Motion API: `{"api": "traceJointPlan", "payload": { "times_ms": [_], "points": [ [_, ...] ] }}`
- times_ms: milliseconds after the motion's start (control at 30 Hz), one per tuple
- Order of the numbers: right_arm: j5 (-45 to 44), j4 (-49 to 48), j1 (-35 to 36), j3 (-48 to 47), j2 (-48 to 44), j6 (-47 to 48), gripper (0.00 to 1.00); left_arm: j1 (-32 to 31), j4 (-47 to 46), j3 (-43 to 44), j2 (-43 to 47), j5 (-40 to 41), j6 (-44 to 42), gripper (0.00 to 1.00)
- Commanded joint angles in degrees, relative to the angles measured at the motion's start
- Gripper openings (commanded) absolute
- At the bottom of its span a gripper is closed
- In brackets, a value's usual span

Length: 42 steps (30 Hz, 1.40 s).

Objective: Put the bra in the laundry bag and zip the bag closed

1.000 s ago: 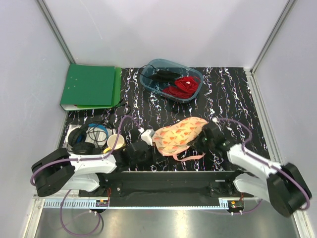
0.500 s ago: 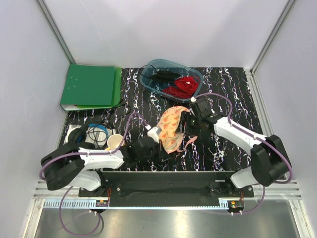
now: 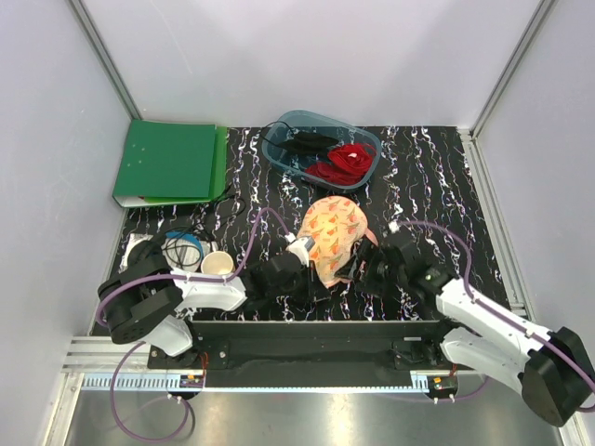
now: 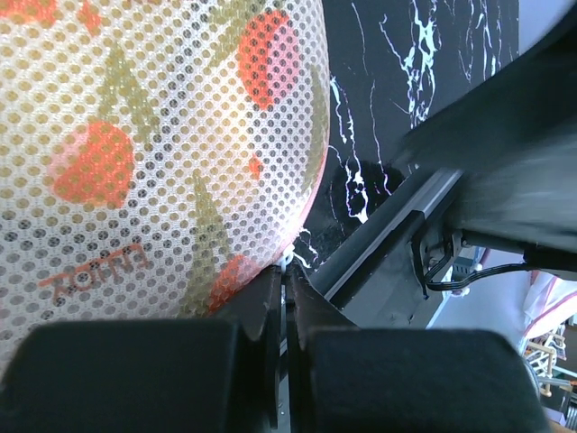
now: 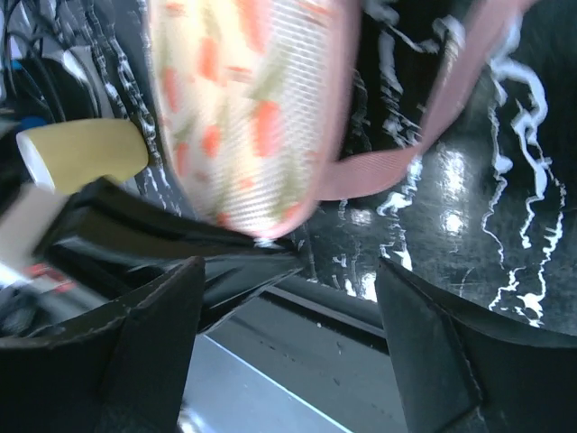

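The laundry bag (image 3: 333, 237) lies as one rounded peach pouch with orange-red print near the table's front middle. Its mesh (image 4: 153, 135) fills the upper left of the left wrist view. My left gripper (image 3: 299, 271) is at the bag's near-left edge, shut (image 4: 288, 281) on the small white zip pull (image 4: 290, 260). My right gripper (image 3: 370, 269) stands just right of the bag, open wide (image 5: 288, 311) with nothing between its fingers (image 5: 135, 347). The bag (image 5: 248, 108) and its pink strap (image 5: 424, 135) are above them in the right wrist view. The bra is hidden.
A blue-grey tub (image 3: 364, 138) holding red and black garments stands at the back. A green binder (image 3: 170, 163) lies at the back left. A paper cup (image 3: 217, 266) and coiled cables (image 3: 167, 251) sit by the left arm.
My right gripper opened, let go of the bag and drew back toward the near edge. The bag settled from a lifted fold into a rounded pouch. The left gripper stayed shut and shifted slightly right.
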<state>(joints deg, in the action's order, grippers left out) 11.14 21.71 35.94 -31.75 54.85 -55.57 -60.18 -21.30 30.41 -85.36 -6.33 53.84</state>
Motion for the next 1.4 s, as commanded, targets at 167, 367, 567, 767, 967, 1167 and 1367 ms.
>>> {"api": "traceJointPlan", "payload": {
  "times_ms": [167, 367, 567, 767, 967, 1167, 1367],
  "points": [
    [-8.7, -24.9, 5.1, 13.0, -1.9, -19.0, 0.72, -0.5, -4.0, 1.4, -0.2, -1.6, 0.3, 0.0],
    [-9.7, -33.0, 6.6, 16.9, 2.6, -22.6, 0.62, -0.8, -4.9, 1.2, -0.8, -1.6, 0.7, 0.0],
    [-9.6, -37.4, 7.2, 16.6, 8.2, -23.0, 0.48, -1.0, -4.8, 1.6, -0.6, -1.6, 0.6, 0.0],
    [-9.6, -35.1, 7.2, 16.5, 8.5, -21.3, 0.19, -0.7, -3.1, -1.9, 1.5, 0.4, 0.0, 0.0],
    [-7.5, -28.0, 6.9, 18.6, 2.0, -15.3, 0.01, 4.2, -1.7, -11.8, 8.4, 0.9, -0.4, 0.0],
    [3.5, -24.4, -0.2, 17.4, -0.1, -3.9, 0.0, 6.7, 8.2, -14.0, 18.1, 4.7, -5.3, 0.0],
    [16.3, -20.1, -6.9, 4.2, 14.9, 15.7, 0.0, 5.6, 10.7, -11.9, 20.1, 4.5, -5.5, 0.0]
  ]
}}
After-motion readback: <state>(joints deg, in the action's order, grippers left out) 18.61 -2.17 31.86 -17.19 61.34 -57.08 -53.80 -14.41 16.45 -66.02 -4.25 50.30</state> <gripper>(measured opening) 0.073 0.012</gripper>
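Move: The left fingers still hold the zip pull at the laundry bag's near edge; the bag's middle lies about 12 cm ahead and 3 cm right of that hand, level with it, the yellow mug roughly 25 cm left and 6 cm ahead. From the open right hand, the bag's near corner is about 3 cm left, 1 cm ahead and 5 cm below; the strap is some 6 cm ahead, 4 cm right and 8 cm down. The right fingers close on the bag's zip edge at its near corner, after sinking about 5 cm and working a few centimetres left, then keep the pinch while easing back right. The left hand waits almost still with the pull gripped, and only once the right has shut draws it about 8 cm left along the near edge, dipping and rising again. ##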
